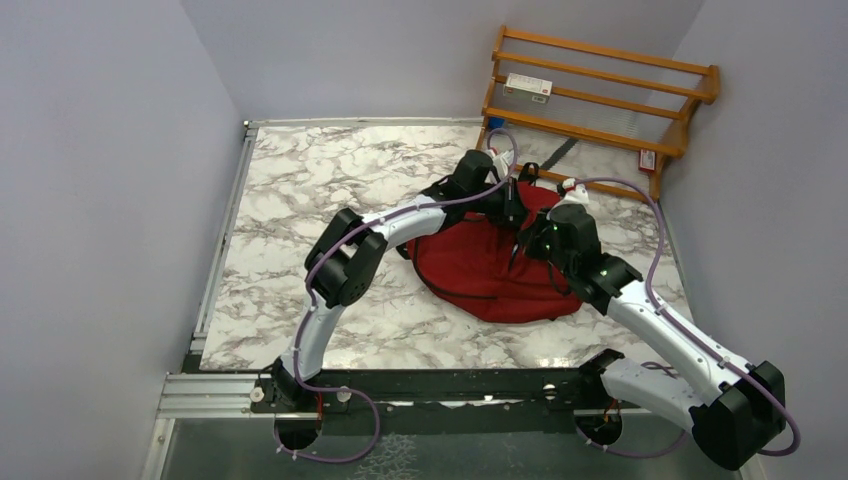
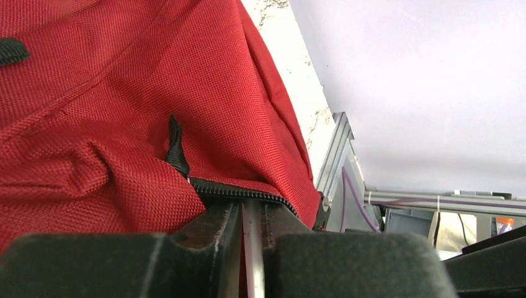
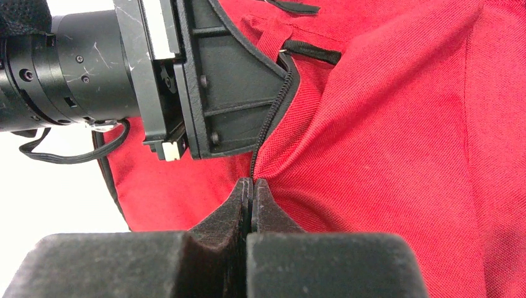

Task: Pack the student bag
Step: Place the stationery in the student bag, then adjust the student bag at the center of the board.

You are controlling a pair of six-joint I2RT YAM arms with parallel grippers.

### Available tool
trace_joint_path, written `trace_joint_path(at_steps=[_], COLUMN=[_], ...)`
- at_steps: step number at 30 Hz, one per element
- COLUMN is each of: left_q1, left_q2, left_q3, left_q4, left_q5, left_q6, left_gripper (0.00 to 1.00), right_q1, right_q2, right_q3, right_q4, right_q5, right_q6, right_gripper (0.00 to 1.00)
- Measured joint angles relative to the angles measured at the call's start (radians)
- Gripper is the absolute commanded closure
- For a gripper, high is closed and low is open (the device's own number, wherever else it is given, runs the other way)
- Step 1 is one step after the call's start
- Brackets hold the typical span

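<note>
The student bag [image 1: 490,270], dark red with black zippers, lies flat on the marble table at centre right. My left gripper [image 1: 512,195] reaches over its far edge. In the left wrist view its jaws [image 2: 251,202] are closed on the bag's [image 2: 124,93] zipper edge, with a thin pale strip between them. My right gripper [image 1: 520,250] sits on the bag's top, close by. In the right wrist view it [image 3: 252,181] is shut, tips touching the red fabric [image 3: 403,155] where the black zipper line [image 3: 270,118] ends. The left gripper [image 3: 229,93] shows there just above. The bag's inside is hidden.
A wooden rack [image 1: 600,90] stands at the back right corner with a small white box [image 1: 527,88] on it. Plain walls close in on the left, back and right. A metal rail [image 1: 225,230] runs along the table's left edge.
</note>
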Motion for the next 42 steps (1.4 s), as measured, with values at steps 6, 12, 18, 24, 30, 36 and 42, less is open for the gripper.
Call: trace_joint_path(at_steps=[6, 12, 18, 24, 30, 36, 42], left_q1=[-0.016, -0.016, -0.016, -0.011, 0.017, 0.053, 0.064], left_q2=[0.002, 0.002, -0.016, -0.085, -0.171, -0.217, -0.224], left_q3=[0.002, -0.006, -0.048, -0.113, -0.182, -0.233, -0.263], left_q4=[-0.001, 0.0, -0.01, -0.052, -0.064, -0.069, -0.083], left_q5=[-0.027, -0.033, -0.036, -0.04, -0.04, -0.04, -0.052], left_q6=[-0.007, 0.008, 0.054, 0.11, 0.14, 0.162, 0.166], left_gripper=[0.69, 0.66, 0.66, 0.62, 0.62, 0.63, 0.63], right_q1=[0.0, -0.001, -0.001, -0.001, 0.0, 0.0, 0.0], right_q2=[0.0, 0.0, -0.001, -0.005, -0.006, -0.006, 0.011], right_q3=[-0.006, -0.008, -0.01, -0.01, -0.015, -0.042, -0.059], right_q4=[0.001, 0.005, 0.005, 0.004, 0.003, -0.005, -0.029], right_q5=[0.0, 0.0, 0.0, 0.005, 0.018, 0.037, 0.076], right_q6=[0.003, 0.007, 0.01, 0.01, 0.023, 0.059, 0.087], right_gripper=[0.99, 0.99, 1.0, 0.99, 0.99, 1.0, 0.99])
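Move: The blue-and-white marker, still in the left fingers, is already at the front pocket's mouth, which lies about 1 cm behind that hand. The zip edge pinched by the right hand is some 5 cm back from the left hand, level sideways; the zip pull is about 3 cm ahead and 3 cm right, and the bag's top handle roughly 9 cm ahead and 2 cm right. From the right hand, the mouth lies some 4 cm ahead. The marker is let go in the pocket mouth as the left fingers open from their narrow grip to over a third. The emptied left hand then dips and draws back about 2 cm before moving some 7 cm left, out of the opening and away from the right hand. The right fingers keep pinching the zip edge throughout, lowering it about 3 cm near the end. ##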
